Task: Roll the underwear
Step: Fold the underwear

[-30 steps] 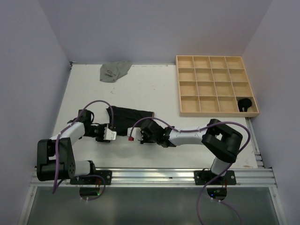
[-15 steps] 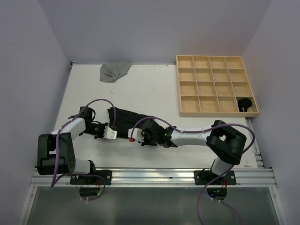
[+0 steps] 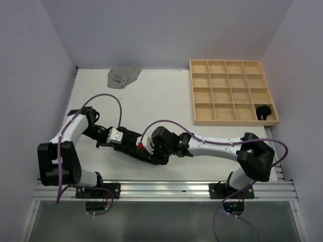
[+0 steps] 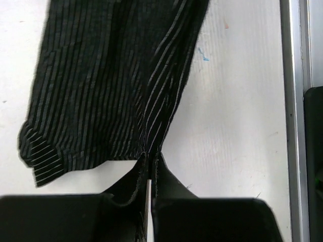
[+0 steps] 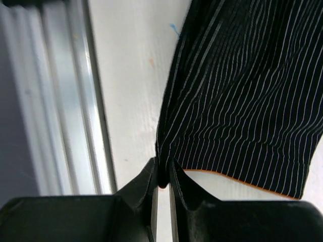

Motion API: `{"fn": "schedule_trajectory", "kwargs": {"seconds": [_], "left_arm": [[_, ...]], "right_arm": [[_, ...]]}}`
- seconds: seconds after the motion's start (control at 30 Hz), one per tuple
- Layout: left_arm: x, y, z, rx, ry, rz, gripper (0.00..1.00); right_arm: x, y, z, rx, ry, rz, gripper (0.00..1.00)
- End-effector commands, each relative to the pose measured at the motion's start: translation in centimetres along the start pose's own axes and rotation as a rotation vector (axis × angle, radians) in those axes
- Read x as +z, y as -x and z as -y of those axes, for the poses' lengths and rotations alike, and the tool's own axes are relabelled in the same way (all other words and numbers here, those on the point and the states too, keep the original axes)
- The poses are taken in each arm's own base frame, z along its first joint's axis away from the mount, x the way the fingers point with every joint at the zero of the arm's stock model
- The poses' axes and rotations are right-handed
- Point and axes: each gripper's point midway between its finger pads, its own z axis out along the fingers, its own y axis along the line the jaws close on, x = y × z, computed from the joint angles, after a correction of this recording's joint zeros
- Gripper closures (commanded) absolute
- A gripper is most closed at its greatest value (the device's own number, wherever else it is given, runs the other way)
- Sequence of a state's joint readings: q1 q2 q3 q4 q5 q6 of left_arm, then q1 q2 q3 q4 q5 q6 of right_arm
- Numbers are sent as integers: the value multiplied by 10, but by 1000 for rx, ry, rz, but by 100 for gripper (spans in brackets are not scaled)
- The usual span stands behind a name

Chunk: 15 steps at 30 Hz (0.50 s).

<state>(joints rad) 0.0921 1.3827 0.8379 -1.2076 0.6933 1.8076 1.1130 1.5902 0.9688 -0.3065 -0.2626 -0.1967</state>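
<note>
A black pinstriped underwear [image 3: 132, 140] lies stretched near the table's front edge, between my two grippers. My left gripper [image 3: 119, 137] is shut on one edge of it. In the left wrist view the cloth [image 4: 111, 85] fans out from the pinched fold at the left gripper [image 4: 150, 155]. From the other side my right gripper [image 3: 145, 148] is shut on it. The right wrist view has the striped cloth [image 5: 242, 101], with an orange-trimmed hem, bunched in the right gripper [image 5: 164, 175]. A plain grey underwear [image 3: 122, 76] lies crumpled at the far left.
A wooden grid tray [image 3: 227, 122] stands at the back right, with a dark rolled bundle [image 3: 263, 111] in its near right cell. A metal rail [image 3: 161, 189] runs along the near table edge, close to the cloth; it also shows as the rail [image 5: 65, 101] in the right wrist view.
The left gripper has shut on the cloth. The right gripper has moved toward the near edge and drawn the black underwear with it; it now lies narrower and nearer the rail.
</note>
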Motion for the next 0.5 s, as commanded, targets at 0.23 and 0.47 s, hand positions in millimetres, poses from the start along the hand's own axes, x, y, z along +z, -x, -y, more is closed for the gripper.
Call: {"fn": "schedule_trajectory", "kwargs": {"seconds": [0.23, 0.47], "left_arm": [[-32, 29, -70, -213, 35, 127, 100], [-24, 24, -130, -358, 16, 236, 96]], "right_arm": [[-26, 42, 31, 382, 245, 199, 100], [-21, 54, 89, 701, 354, 319, 100]]}}
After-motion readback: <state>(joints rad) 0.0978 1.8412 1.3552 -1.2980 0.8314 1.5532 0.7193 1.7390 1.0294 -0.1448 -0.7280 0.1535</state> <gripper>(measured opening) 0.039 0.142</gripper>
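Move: Both hands already hold the underwear's near edge, some 5 cm off the table. The middle of its far edge lies about 5 cm ahead and 13 cm to the right of the left hand, and about 11 cm ahead and 5 cm to the left of the right hand, roughly 5 cm lower. The grey cloth lies some 31 cm ahead and 5 cm right of the left hand; the wooden tray's middle is about 30 cm ahead and 35 cm right of the right hand. Keeping their pinch on the near edge, both hands sweep it forward over the lying part of the underwear, the left about 11 cm and the right some 8 cm after a brief lag, each rising only 2 or 3 cm on the way. The left wrist turns slightly counter-clockwise as it goes, while the right rolls more strongly, tipping and turning clockwise as the fingers stay shut on the waistband end. ##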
